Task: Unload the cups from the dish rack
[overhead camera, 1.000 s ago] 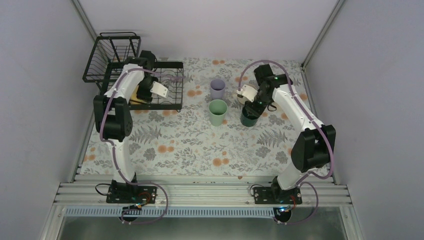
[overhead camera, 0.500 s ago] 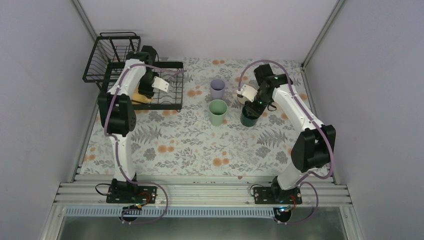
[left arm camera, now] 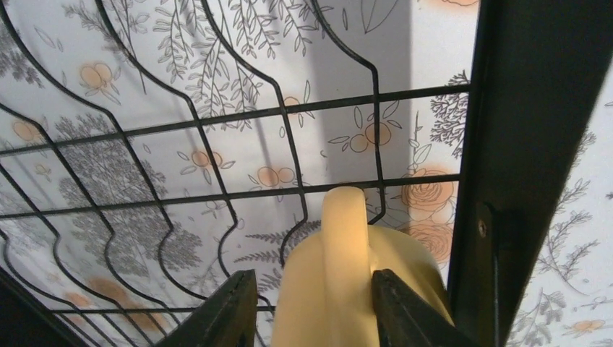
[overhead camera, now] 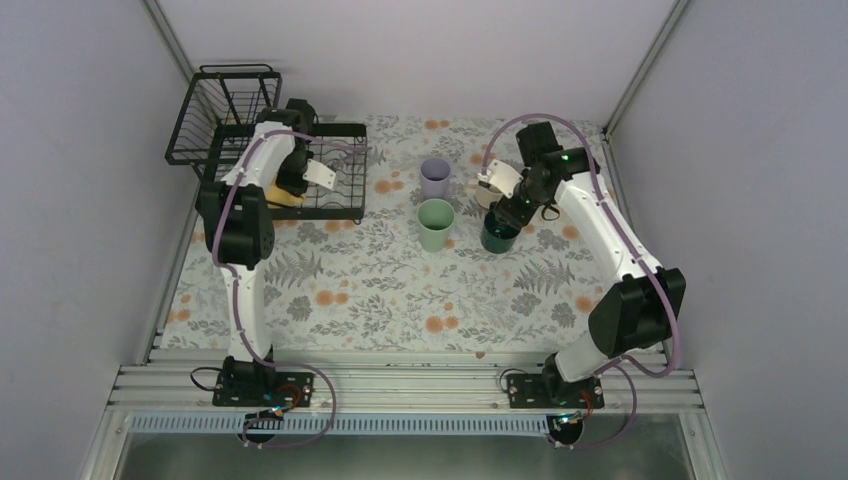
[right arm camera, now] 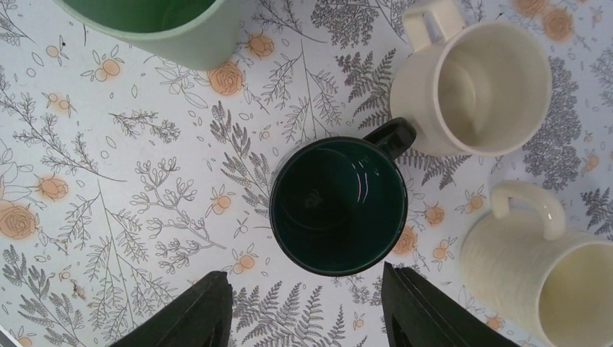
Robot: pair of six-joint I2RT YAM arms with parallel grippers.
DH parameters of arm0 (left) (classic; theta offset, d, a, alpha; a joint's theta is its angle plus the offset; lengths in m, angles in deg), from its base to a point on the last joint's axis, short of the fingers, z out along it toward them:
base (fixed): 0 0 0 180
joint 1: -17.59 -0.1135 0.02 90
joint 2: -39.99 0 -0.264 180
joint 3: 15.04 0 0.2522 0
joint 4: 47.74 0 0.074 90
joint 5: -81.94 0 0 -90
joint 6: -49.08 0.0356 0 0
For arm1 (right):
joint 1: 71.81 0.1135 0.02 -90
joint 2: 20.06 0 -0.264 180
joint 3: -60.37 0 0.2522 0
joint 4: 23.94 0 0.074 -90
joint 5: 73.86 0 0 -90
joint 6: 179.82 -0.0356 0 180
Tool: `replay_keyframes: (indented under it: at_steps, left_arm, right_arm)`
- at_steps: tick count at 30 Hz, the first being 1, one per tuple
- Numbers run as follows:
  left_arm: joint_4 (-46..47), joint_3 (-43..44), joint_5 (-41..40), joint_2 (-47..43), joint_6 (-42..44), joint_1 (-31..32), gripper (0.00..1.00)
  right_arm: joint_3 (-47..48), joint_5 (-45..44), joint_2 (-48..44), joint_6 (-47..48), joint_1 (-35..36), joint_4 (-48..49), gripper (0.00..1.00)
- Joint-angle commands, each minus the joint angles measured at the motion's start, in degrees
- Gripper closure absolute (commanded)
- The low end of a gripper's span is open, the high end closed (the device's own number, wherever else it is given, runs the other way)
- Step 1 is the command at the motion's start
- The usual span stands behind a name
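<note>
The black wire dish rack point(overhead camera: 340, 205) stands at the back left, its wires point(left arm camera: 217, 124) filling the left wrist view. A yellow mug point(left arm camera: 347, 289) lies in it with its handle up, partly seen under the arm point(overhead camera: 283, 197). My left gripper point(left arm camera: 314, 307) is closing on this mug; the right finger presses its side and the left finger shows a thin gap. The dark teal mug point(right arm camera: 338, 206) stands upright on the table point(overhead camera: 497, 236). My right gripper point(right arm camera: 307, 311) hovers over it, open, fingers clear of its rim.
A lavender tumbler point(overhead camera: 435, 177) and a mint-green tumbler point(overhead camera: 436, 223) stand mid-table. Two cream mugs point(right arm camera: 481, 79) point(right arm camera: 542, 278) stand close beside the teal mug. The rack's raised basket tier point(overhead camera: 225, 110) sits at the far left corner. The rack's thick frame bar point(left arm camera: 538, 144) runs beside my left gripper.
My left gripper has closed in round the yellow mug in the rack. My right gripper has opened off the teal mug and lifted slightly; the mug stays standing.
</note>
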Motion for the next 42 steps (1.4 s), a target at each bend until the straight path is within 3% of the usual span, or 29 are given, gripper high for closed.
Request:
replay_keyframes:
  at_steps: [1, 6, 12, 17, 18, 29, 37, 42]
  left_arm:
    - [-1.7, 0.2, -1.2, 2.4, -0.5, -0.5, 0.66]
    - [-3.1, 0.4, -1.7, 4.0, -1.5, -0.4, 0.97]
    - [-3.2, 0.3, 0.7, 3.5, -2.1, -0.2, 0.98]
    - [-1.8, 3.2, 4.2, 2.1, -3.0, 1.3, 0.98]
    - [-1.6, 3.8, 5.3, 1.7, -3.3, 1.8, 0.98]
    - [0.1, 10.8, 8.3, -3.3, -7.4, 8.8, 0.98]
    - [0.0, 22.2, 10.5, -6.8, -10.1, 12.7, 0.98]
    - [6.2, 21.2, 18.6, -12.2, -12.9, 13.5, 0.98]
  right_arm:
    - [2.4, 1.8, -1.1, -1.1, 0.4, -0.1, 0.44]
    - [4.4, 3.2, -1.8, -1.7, 0.4, -0.6, 0.33]
    - [6.6, 4.4, -2.8, -2.6, 0.4, -0.8, 0.16]
    - [7.2, 6.1, -3.4, -2.6, 0.4, -0.4, 0.1]
    - [7.1, 6.3, -3.6, -2.8, 0.4, -0.1, 0.01]
    - [7.8, 10.2, -6.1, -4.2, 0.4, 4.9, 0.0]
    - [6.3, 16.1, -5.8, -4.0, 0.4, 8.5, 0.0]
    - [2.0, 25.5, -9.4, -3.7, -0.2, 16.0, 0.0]
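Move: The yellow mug lies in the rack with its middle about 3 cm left of the left hand and 4 cm lower; its handle is already between the open fingers. The rack's near rim is some 5 cm back, the lilac cup about 28 cm right and 2 cm ahead. From the right hand the yellow mug is roughly 45 cm left and 10 cm ahead; the dark green mug stands almost beneath, 14 cm down, and the cream mug 10 cm ahead, 2 cm left. The left fingers close on the yellow mug's handle while easing down about 1 cm, pinch it and hold. The hand then carries the mug right some 15 cm and, increasingly, up about 17 cm out of the rack, wrist tilting some 30 degrees. Meanwhile the empty right hand rises about 9 cm off the dark green mug, then drifts 5 cm left, opening wide and tilting its fingers leftward and forward. ##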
